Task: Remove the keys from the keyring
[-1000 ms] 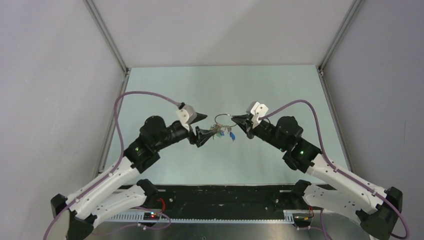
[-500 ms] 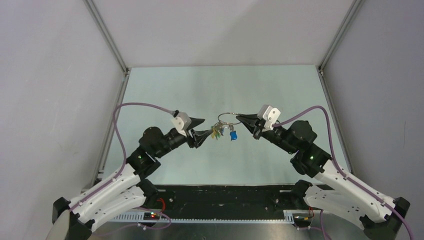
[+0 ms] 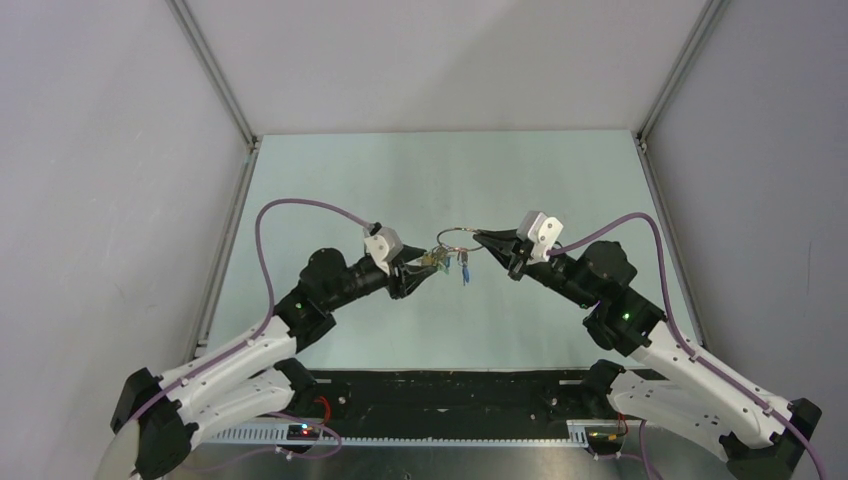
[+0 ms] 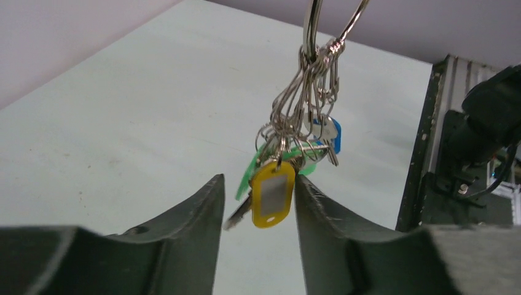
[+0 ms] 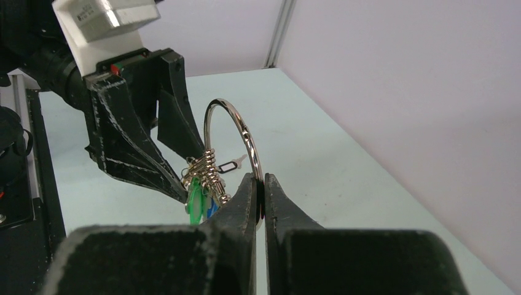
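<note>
My right gripper (image 3: 480, 237) is shut on the keyring (image 3: 455, 233) and holds it in the air above the table. In the right wrist view the silver keyring (image 5: 236, 123) stands upright, pinched between my fingertips (image 5: 249, 184). The keys (image 3: 442, 262) hang from its low side on small clips, with a blue one (image 3: 465, 271) to the right. My left gripper (image 4: 257, 181) is open, with its fingers either side of the yellow-headed key (image 4: 273, 193). The yellow key lies against the right finger. Green (image 4: 252, 172) and blue (image 4: 332, 132) heads hang behind it.
The pale green table (image 3: 440, 170) lies under the hanging bunch, with grey walls on three sides. A black rail (image 3: 450, 390) with the arm bases runs along the near edge. The left gripper (image 5: 135, 123) shows close behind the ring in the right wrist view.
My left gripper has moved down to the hanging bunch, and its fingers now straddle the yellow key. My right gripper lifted the ring slightly, then held still.
</note>
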### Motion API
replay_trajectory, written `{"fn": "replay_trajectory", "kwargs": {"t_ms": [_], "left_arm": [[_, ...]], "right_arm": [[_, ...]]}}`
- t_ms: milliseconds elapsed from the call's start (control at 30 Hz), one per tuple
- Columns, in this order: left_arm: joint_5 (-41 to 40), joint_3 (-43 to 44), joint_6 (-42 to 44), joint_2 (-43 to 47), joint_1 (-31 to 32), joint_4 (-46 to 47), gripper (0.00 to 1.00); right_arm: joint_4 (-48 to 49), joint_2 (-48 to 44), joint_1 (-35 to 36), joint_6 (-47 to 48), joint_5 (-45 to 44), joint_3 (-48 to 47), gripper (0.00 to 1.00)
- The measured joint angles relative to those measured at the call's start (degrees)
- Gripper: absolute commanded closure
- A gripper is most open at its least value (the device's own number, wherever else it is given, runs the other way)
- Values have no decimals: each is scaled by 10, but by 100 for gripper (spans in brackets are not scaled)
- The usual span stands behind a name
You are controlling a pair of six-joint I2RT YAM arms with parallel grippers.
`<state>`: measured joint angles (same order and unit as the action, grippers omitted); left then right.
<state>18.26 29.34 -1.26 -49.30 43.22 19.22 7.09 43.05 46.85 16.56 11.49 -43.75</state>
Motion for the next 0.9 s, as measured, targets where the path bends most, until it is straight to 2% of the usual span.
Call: {"fn": "replay_trajectory", "kwargs": {"t_ms": [33, 67, 133, 233, 400, 900], "left_arm": [[1, 0, 0, -6, 0, 0, 66], [2, 0, 1, -11, 0, 0, 75], [5, 0, 3, -20, 0, 0, 82], [5, 0, 10, -23, 0, 0, 86], [3, 0, 13, -23, 0, 0, 99], [-14, 35, 0, -23, 0, -46, 100]], "right_arm": [[0, 0, 0, 0, 1, 0, 100], [0, 0, -1, 0, 2, 0, 100], [0, 0, -2, 0, 2, 0, 100], [-3, 0, -5, -2, 1, 0, 100], [-10, 0, -17, -7, -1, 0, 100], [-45, 18, -63, -50, -15, 0, 100]]}}
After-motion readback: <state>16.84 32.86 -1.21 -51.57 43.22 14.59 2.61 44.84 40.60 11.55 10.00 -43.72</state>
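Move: The yellow tag hangs just off the open left fingertips, about 1 cm ahead, 1 cm right and 1 cm below that hand. The green tags lie about 1 cm ahead and 3 cm right of the left hand, the blue key level with it and 7 cm right, and the ring's middle 1 cm ahead, 5 cm right and some 10 cm above. From the right hand, the yellow tag is about level, 8 cm left and 12 cm below. The left hand sinks just over 1 cm onto the yellow tag and shuts its fingers, pinching the tag by its two edges, then keeps that grip nearly still before rising about 1 cm near the end. The right hand, still gripping the ring, first waits, then carries it about 3 cm forward, 3 cm down and 2 cm right, past the held tag and outward from it, tipping its fingers down and turning clockwise by under 10 degrees each. ##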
